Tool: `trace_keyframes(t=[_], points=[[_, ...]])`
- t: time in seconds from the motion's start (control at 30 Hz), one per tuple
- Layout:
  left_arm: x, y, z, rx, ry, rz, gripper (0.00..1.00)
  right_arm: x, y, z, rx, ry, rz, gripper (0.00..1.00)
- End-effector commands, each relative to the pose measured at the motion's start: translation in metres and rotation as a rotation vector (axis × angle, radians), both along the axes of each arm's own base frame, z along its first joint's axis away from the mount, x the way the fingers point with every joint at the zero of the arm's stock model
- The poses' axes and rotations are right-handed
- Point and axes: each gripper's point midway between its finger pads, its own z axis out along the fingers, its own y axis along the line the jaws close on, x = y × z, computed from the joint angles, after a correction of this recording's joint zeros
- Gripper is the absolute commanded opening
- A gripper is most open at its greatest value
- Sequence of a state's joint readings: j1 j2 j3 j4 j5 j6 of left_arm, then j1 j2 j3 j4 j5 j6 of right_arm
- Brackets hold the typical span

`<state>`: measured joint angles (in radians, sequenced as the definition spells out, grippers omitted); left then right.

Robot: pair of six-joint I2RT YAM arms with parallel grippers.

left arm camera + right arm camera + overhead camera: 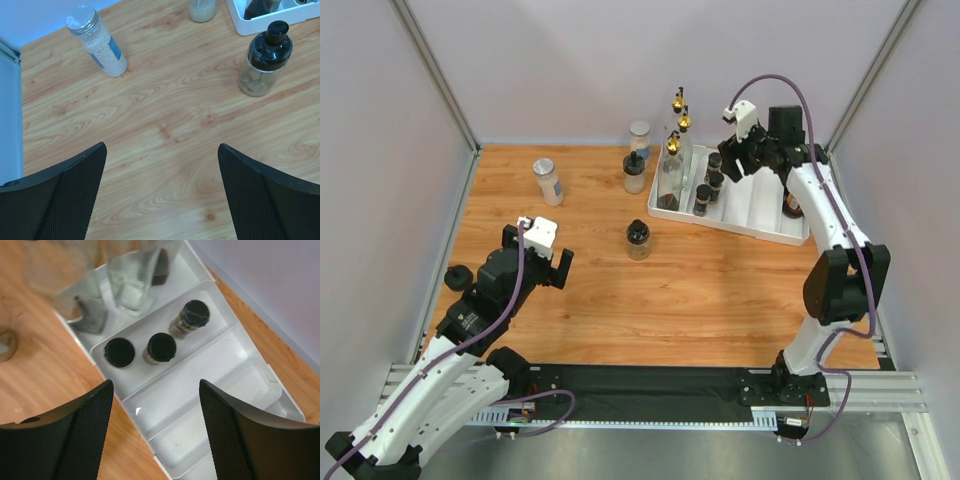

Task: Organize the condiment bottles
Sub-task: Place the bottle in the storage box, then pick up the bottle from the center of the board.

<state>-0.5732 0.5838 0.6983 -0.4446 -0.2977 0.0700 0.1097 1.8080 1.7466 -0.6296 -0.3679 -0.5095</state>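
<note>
The white tray (760, 218) sits at the back right. Three small black-capped spice jars (161, 347) stand in a row in its second compartment. My right gripper (156, 390) hovers open above the tray's empty lanes with nothing between its fingers; from the top view it (740, 160) is over the jars' far end. Tall gold-spouted bottles (672, 168) stand at the tray's left end. My left gripper (162, 150) is open over bare wood, well short of a silver-lidded jar (97, 41) and a black-capped jar (262, 60).
More jars stand loose on the table: a silver-lidded one (639, 138) at the back and a black-capped one (634, 172) left of the tray. A dark jar (790, 205) shows partly behind the right arm. Grey walls close the table on three sides.
</note>
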Motion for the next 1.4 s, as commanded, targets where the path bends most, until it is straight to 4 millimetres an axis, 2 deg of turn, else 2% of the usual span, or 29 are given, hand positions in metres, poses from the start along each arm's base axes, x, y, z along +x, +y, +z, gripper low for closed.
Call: trace_keyframes(t=[0.0, 0.1, 0.13, 0.23, 0.33, 0.37, 0.4, 0.43, 0.5, 0.53, 0.6, 0.63, 0.7, 0.77, 0.87, 1.0, 1.17, 1.37], points=[[0.001, 0.002, 0.003, 0.002, -0.024, 0.004, 1.00, -0.042, 0.027, 0.017, 0.058, -0.049, 0.217, 0.72], [0.001, 0.002, 0.005, -0.005, -0.028, 0.003, 1.00, -0.070, 0.042, 0.011, 0.064, -0.045, 0.359, 0.74], [0.001, 0.002, 0.005, -0.004, -0.028, 0.002, 1.00, -0.086, 0.052, 0.005, 0.071, -0.032, 0.431, 0.76], [0.001, 0.001, 0.004, -0.006, -0.028, 0.001, 1.00, -0.112, 0.075, -0.006, 0.104, 0.005, 0.551, 0.78], [0.001, 0.002, 0.004, -0.004, -0.027, 0.004, 1.00, -0.128, 0.092, -0.020, 0.099, 0.051, 0.609, 0.79], [0.001, 0.002, 0.003, -0.002, -0.026, 0.002, 1.00, -0.135, 0.107, -0.029, 0.090, 0.065, 0.639, 0.79], [0.001, 0.002, 0.004, -0.003, -0.025, 0.003, 1.00, -0.136, 0.111, -0.036, 0.061, 0.077, 0.632, 0.79], [0.001, 0.002, 0.004, -0.003, -0.026, 0.005, 1.00, -0.144, 0.126, -0.041, 0.044, 0.080, 0.667, 0.79], [0.001, 0.002, 0.003, -0.001, -0.023, 0.006, 1.00, -0.145, 0.137, -0.054, -0.002, 0.082, 0.664, 0.79], [0.001, 0.002, 0.004, 0.000, -0.025, 0.007, 1.00, -0.151, 0.151, -0.057, -0.009, 0.088, 0.678, 0.79], [0.001, 0.003, 0.003, 0.002, -0.023, 0.009, 1.00, -0.144, 0.161, -0.064, -0.044, 0.073, 0.648, 0.79], [0.001, 0.003, 0.004, 0.000, -0.027, 0.010, 1.00, -0.148, 0.171, -0.067, -0.043, 0.082, 0.642, 0.79], [0.001, 0.003, 0.003, 0.002, -0.025, 0.010, 1.00, -0.136, 0.178, -0.070, -0.067, 0.060, 0.589, 0.81], [0.001, 0.003, 0.004, 0.002, -0.026, 0.012, 1.00, -0.136, 0.191, -0.071, -0.063, 0.061, 0.560, 0.84], [0.001, 0.004, 0.004, 0.000, -0.029, 0.012, 1.00, -0.128, 0.202, -0.076, -0.074, 0.061, 0.469, 1.00], [0.001, 0.004, 0.005, 0.001, -0.030, 0.011, 1.00, -0.122, 0.213, -0.081, -0.048, 0.097, 0.421, 1.00], [0.000, 0.004, 0.006, -0.001, -0.034, 0.009, 1.00, -0.113, 0.220, -0.098, -0.035, 0.159, 0.352, 1.00], [0.000, 0.004, 0.007, -0.004, -0.039, 0.010, 1.00, -0.114, 0.233, -0.112, -0.023, 0.205, 0.315, 1.00]])
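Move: Out behind the hand lies the black-capped bottle standing alone on the table, about 12 cm back, 23 cm left and 16 cm below the empty right hand. The nearest gold-topped bottle in the storage box is about 3 cm ahead and 13 cm left; the middle spice bottle, 4 cm ahead, 1 cm left. A far black-capped bottle stands some 17 cm beyond the lone one. From the left hand, the lone one is roughly 12 cm ahead, 24 cm right and 16 cm lower. Swinging clear of the storage box, the open right hand sweeps back and left towards the lone black-capped bottle, then eases some 4 cm forward again while still going left and sinking, ending about 21 cm left and 12 cm lower. The wrist turns counter-clockwise up to 40 degrees, unwinds about half, and tips more downward; the fingers spread fully around the cap's sides, with no touch visible. ##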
